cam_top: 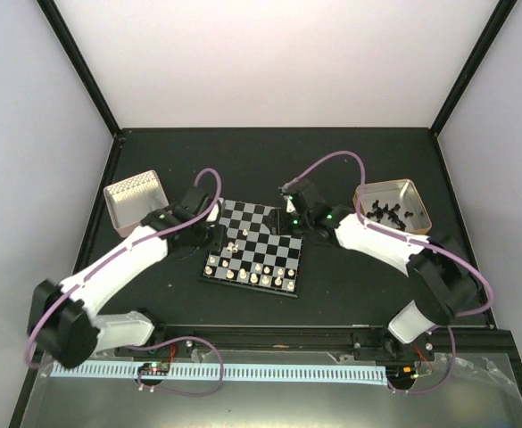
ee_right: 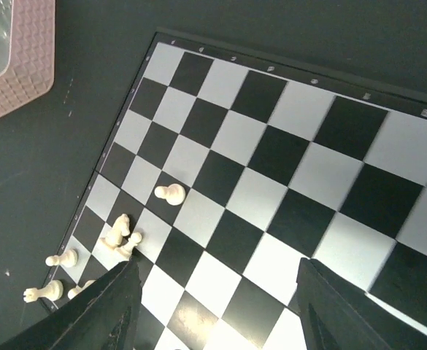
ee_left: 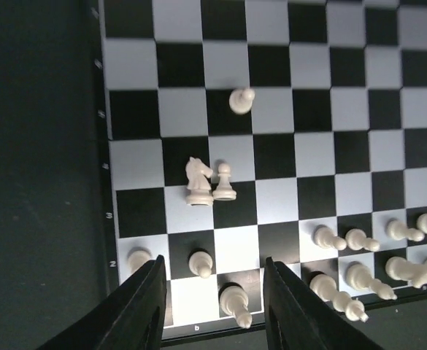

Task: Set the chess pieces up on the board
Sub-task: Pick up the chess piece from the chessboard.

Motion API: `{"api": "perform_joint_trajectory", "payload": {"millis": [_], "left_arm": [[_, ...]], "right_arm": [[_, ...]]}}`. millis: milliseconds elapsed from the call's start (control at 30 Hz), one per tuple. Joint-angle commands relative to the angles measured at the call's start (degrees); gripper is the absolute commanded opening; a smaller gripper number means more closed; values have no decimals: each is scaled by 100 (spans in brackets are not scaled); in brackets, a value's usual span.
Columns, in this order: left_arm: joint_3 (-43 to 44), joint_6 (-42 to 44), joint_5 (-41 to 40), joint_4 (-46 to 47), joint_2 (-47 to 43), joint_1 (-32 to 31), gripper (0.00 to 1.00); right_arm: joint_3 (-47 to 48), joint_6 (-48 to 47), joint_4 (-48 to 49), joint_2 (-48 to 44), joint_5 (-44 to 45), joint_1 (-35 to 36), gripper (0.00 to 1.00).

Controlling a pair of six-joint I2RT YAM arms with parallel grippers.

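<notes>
The board (cam_top: 262, 219) lies mid-table. Cream-white chess pieces (cam_top: 262, 274) fill its near rows. A knight (ee_left: 197, 180) and a pawn (ee_left: 225, 182) stand side by side further up the board (ee_left: 344, 109), and another pawn (ee_left: 241, 100) stands alone beyond them. My left gripper (ee_left: 214, 271) is open over the near left corner. A white piece (ee_left: 235, 302) stands free between its fingers (ee_left: 136, 310), touching neither, beside a pawn (ee_left: 200, 262). My right gripper (ee_right: 217, 271) hangs open over bare squares of the board (ee_right: 301, 160), holding nothing.
A pinkish tin (cam_top: 136, 201) sits left of the board and also shows in the right wrist view (ee_right: 20, 65). A tan tin (cam_top: 393, 207) holding black pieces stands to the right. Both arms reach over the board from either side.
</notes>
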Motion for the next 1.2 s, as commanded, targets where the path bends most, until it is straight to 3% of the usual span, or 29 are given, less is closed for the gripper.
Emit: {"api": "perform_joint_trajectory", "payload": {"millis": [0,400,633,1167], "left_arm": [[-392,-240,-508,560,-1171,-5,39],[-1386,-222,-1208,832,-4234,-4,58],[-1691,-162,-1374,811,-5426,-5,69],[-1798,-180,-1331,919,-5487,-4,70]], "right_arm": [[698,-765,-538,545,102,289,58],[2529,-1204,-1651,2264,937,910,51],[3315,-1356,-2133,2990,1147,976,43],[3756,-1434,-2327,3440,1214,1042,25]]}}
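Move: The lone standing pawn lies about 9 cm to the right hand's left, 2 cm ahead and some 9 cm below its fingertips. Just behind that pawn lie two toppled pieces: the knight about 4 cm nearer the base and 3 cm farther left of the pawn, the lying pawn 4 cm nearer and only 2 cm left of it. From the left hand, the standing pawn is roughly 4 cm ahead, 4 cm right and 8 cm below. Sweeping left about 9 cm and then sinking more steeply, some 7 cm in all, the right hand comes down onto the lone pawn, its fingers swinging towards vertical and narrowing to about half their gap around the pawn; no grip yet. The left hand clears out upwards, also left and back, tilting its fingers forward some 40 degrees and opening wider. ##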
